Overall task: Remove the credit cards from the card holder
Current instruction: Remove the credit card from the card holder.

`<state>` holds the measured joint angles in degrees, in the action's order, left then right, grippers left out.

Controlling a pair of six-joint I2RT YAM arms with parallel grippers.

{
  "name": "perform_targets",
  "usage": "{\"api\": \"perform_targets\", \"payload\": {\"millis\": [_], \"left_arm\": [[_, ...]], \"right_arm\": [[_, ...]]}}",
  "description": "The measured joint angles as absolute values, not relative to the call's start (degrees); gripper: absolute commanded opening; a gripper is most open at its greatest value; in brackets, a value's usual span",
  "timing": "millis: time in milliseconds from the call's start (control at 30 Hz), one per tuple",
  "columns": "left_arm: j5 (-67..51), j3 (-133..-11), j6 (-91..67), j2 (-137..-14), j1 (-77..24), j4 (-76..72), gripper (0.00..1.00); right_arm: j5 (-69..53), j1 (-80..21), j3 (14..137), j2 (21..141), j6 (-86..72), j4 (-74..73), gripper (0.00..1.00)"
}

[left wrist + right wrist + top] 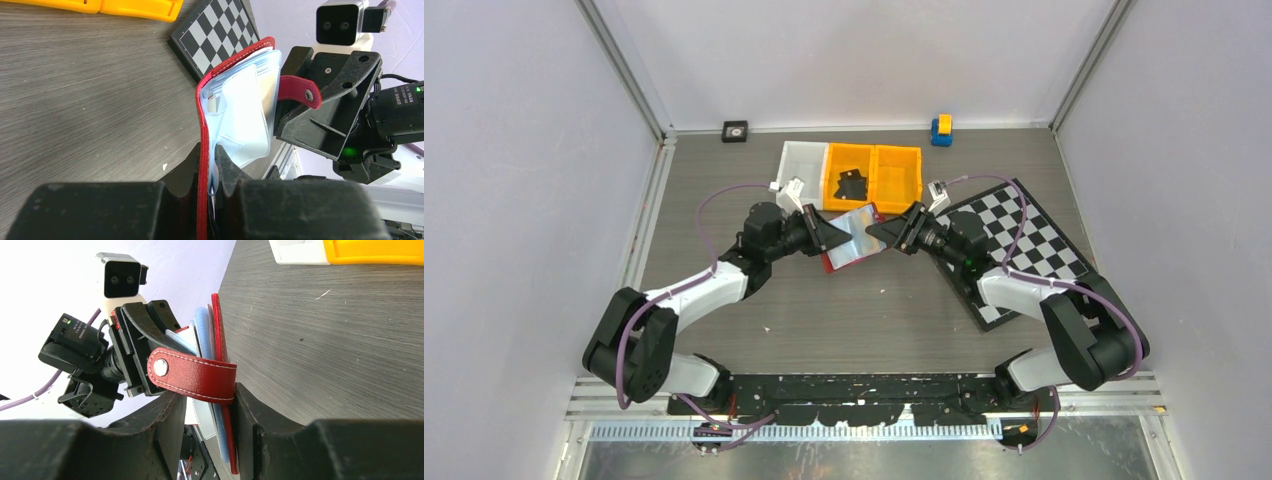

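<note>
The red card holder (856, 238) hangs open above the table between my two grippers. My left gripper (829, 236) is shut on one edge, pinching the red cover (202, 130) and a pale blue sleeve (245, 120) between its fingers (210, 155). My right gripper (886, 232) straddles the opposite edge. Its jaws stand open (207, 395), the cover leans on one finger, and a gap is left beside the other. The snap tab (195, 374) lies across those fingers. A pale tan credit card shows through a sleeve.
Two orange bins (874, 175) and a white bin (802, 170) stand behind the grippers, with a black item (852, 183) in the left orange one. A chequered board (1024, 240) lies under the right arm. A blue and yellow block (941, 129) sits at the back wall.
</note>
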<state>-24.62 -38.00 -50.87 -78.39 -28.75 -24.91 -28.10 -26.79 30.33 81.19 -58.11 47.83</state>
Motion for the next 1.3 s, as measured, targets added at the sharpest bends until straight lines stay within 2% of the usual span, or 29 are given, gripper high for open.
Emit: {"api": "perform_targets", "payload": {"millis": [67,200,300,567,633,833,933,1100,1300], "left_arm": [[-24.6,-38.0,-50.8,-78.2,-28.8,-24.9,0.09],[-24.6,-38.0,-50.8,-78.0,-28.8,-24.9,0.08],[-24.6,-38.0,-50.8,-78.0,-28.8,-24.8,0.08],[-24.7,-38.0,-50.8,-78.0,-28.8,-24.7,0.08],[-24.7,-38.0,-50.8,-78.0,-28.8,-24.4,0.14],[-25.2,-38.0,-50.7,-77.7,-28.8,-24.3,0.46],[-26.1,-38.0,-51.0,-77.6,-28.8,-25.6,0.57],[-27.7,-38.0,-52.2,-77.8,-28.8,-27.8,0.67],[-28.6,-38.0,-52.6,-79.2,-28.8,-28.5,0.68]], "right_arm": [[-27.9,-26.8,30.3,80.9,-58.0,47.8,0.39],[-27.4,-26.9,30.2,80.5,-57.6,47.7,0.25],[-27.1,-26.9,30.2,80.5,-57.3,47.5,0.23],[-27.0,-26.9,30.2,80.5,-57.0,47.0,0.06],[-26.7,-26.9,30.4,80.5,-56.6,45.8,0.01],[-24.5,-26.9,31.6,79.0,-54.0,39.1,0.01],[-23.7,-26.9,32.1,78.7,-53.0,36.6,0.00],[-23.2,-27.4,33.1,79.3,-51.9,33.7,0.01],[-20.7,-30.8,36.0,80.2,-48.5,28.7,0.01]]}}
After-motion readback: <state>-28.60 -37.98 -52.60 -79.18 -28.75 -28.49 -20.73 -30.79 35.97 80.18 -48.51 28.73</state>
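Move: The open card holder stands nearly upright between the hands, still pinched by the left fingers, its middle about 2 cm to the left hand's right. It lies some 4 cm to the right hand's left and 1 cm nearer the base, inside that hand's half-open fingers. About 15 cm below the right hand and 11 cm ahead are the left orange bin, 5 cm to its left, and the right orange bin, 5 cm to its right. The card holder changes hands: the right fingers close on its strap side first, while the left hand holds still. The left fingers then open wide and let go, staying beside it with barely any travel. As they part, the right hand keeps its pinch, sinks about 3 cm and rolls some 13 degrees, left side dropping, swinging slightly right and then back left. ##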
